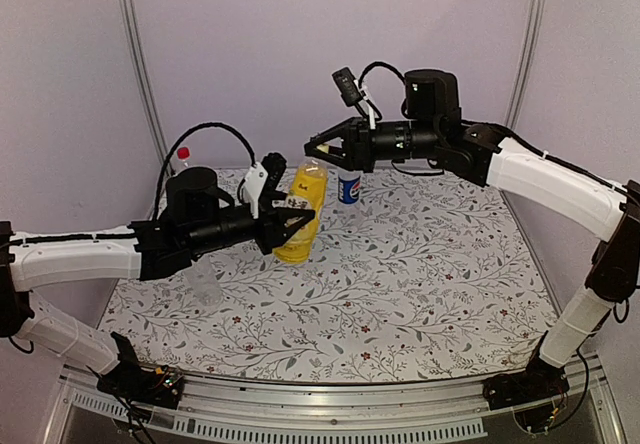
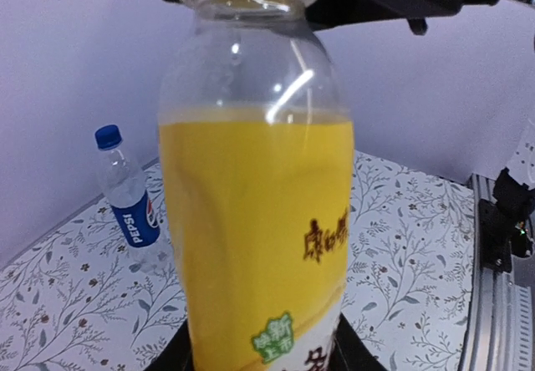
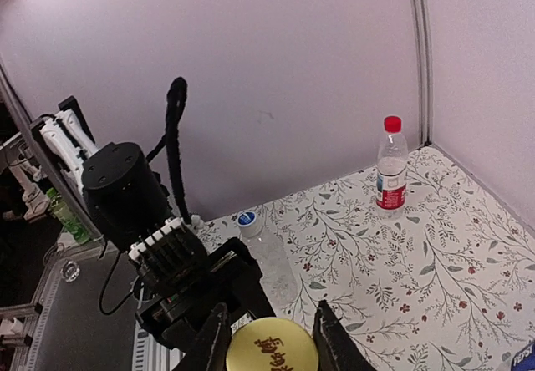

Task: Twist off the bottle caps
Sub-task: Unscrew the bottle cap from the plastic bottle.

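The bottle of yellow liquid (image 1: 303, 214) stands upright over the table, and my left gripper (image 1: 295, 226) is shut on its lower body. In the left wrist view the yellow bottle (image 2: 255, 221) fills the frame, with dark fingers (image 2: 355, 350) at either side of its base. My right gripper (image 3: 272, 342) reaches in from the side and is shut on the gold cap (image 3: 272, 350), one finger against each side. A blue-labelled Pepsi bottle (image 1: 349, 186) stands just behind. A red-capped bottle (image 3: 390, 170) stands at the far corner. A plain clear bottle (image 3: 267, 258) with a blue cap stands beside the left arm.
The flowered tablecloth (image 1: 420, 284) covers the table, with lilac walls behind and at both sides. A metal rail (image 1: 330, 389) runs along the near edge by the arm bases. The left arm's black wrist and cable (image 3: 138, 204) sit close under my right gripper.
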`<state>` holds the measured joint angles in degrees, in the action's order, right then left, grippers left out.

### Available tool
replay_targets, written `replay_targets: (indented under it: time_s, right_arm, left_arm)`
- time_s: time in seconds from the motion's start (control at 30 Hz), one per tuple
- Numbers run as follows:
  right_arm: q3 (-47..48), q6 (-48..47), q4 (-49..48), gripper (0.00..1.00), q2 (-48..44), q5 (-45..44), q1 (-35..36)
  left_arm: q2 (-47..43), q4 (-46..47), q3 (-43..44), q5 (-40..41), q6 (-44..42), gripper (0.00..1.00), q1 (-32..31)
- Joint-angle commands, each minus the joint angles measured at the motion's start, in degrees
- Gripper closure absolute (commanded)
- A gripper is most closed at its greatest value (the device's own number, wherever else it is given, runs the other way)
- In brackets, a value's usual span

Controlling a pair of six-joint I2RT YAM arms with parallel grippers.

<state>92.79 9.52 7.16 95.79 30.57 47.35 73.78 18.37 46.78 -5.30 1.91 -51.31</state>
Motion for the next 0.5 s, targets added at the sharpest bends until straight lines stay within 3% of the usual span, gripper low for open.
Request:
replay_targets:
  time_s: [0.0, 0.1, 0.23, 0.3, 0.47]
  right_arm:
    - [-0.6, -17.5, 1.3, 0.9, -2.9, 28.1, -2.3]
    - [4.4, -21.7, 9.0, 0.89, -0.7, 36.0, -3.5]
    - [8.5, -27.5, 16.5, 0.78, 2.4, 37.1, -3.6]
    - [8.5, -27.3, 16.5, 0.67, 2.6, 35.9, -3.6]
    - [5.9, -22.5, 11.9, 0.25, 0.7, 28.5, -3.6]
  left_arm:
    - [-2.2, 8.9, -1.2, -27.2, -1.8, 0.77, 0.8]
    - [-1.3, 11.9, -1.4, -37.6, 0.3, 0.77, 1.5]
    - [0.3, 12.3, -0.8, -41.1, 2.1, 0.77, 2.0]
    - [0.2, 12.2, -0.9, -39.4, 2.1, 0.77, 2.1]
    - [0.0, 9.8, -0.5, -29.3, 1.3, 0.78, 2.1]
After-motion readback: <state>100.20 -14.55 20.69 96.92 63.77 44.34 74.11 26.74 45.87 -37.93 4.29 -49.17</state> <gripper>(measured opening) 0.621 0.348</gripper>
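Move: The right hand's fingers are already shut on the pale cap, right at its hand point. From the left hand, which still grips the yellow bottle about its middle, the cap sits some 11 cm up, 3 cm ahead and 4 cm to the right. The Pepsi bottle stands about 32 cm ahead of the right hand, 8 cm right and 27 cm lower; the clear bottle stands about 19 cm left of the left hand, 2 cm back and 17 cm lower. Back towards the bases both hands carry bottle and cap together, about 8 cm, drifting a little right and up, while they twist against each other: the left turns the bottle some 30 degrees clockwise, the right turns on the cap about as far counter-clockwise. As the swing ends, the right fingers open wide around the cap and sink slightly; the left keeps its grip. ##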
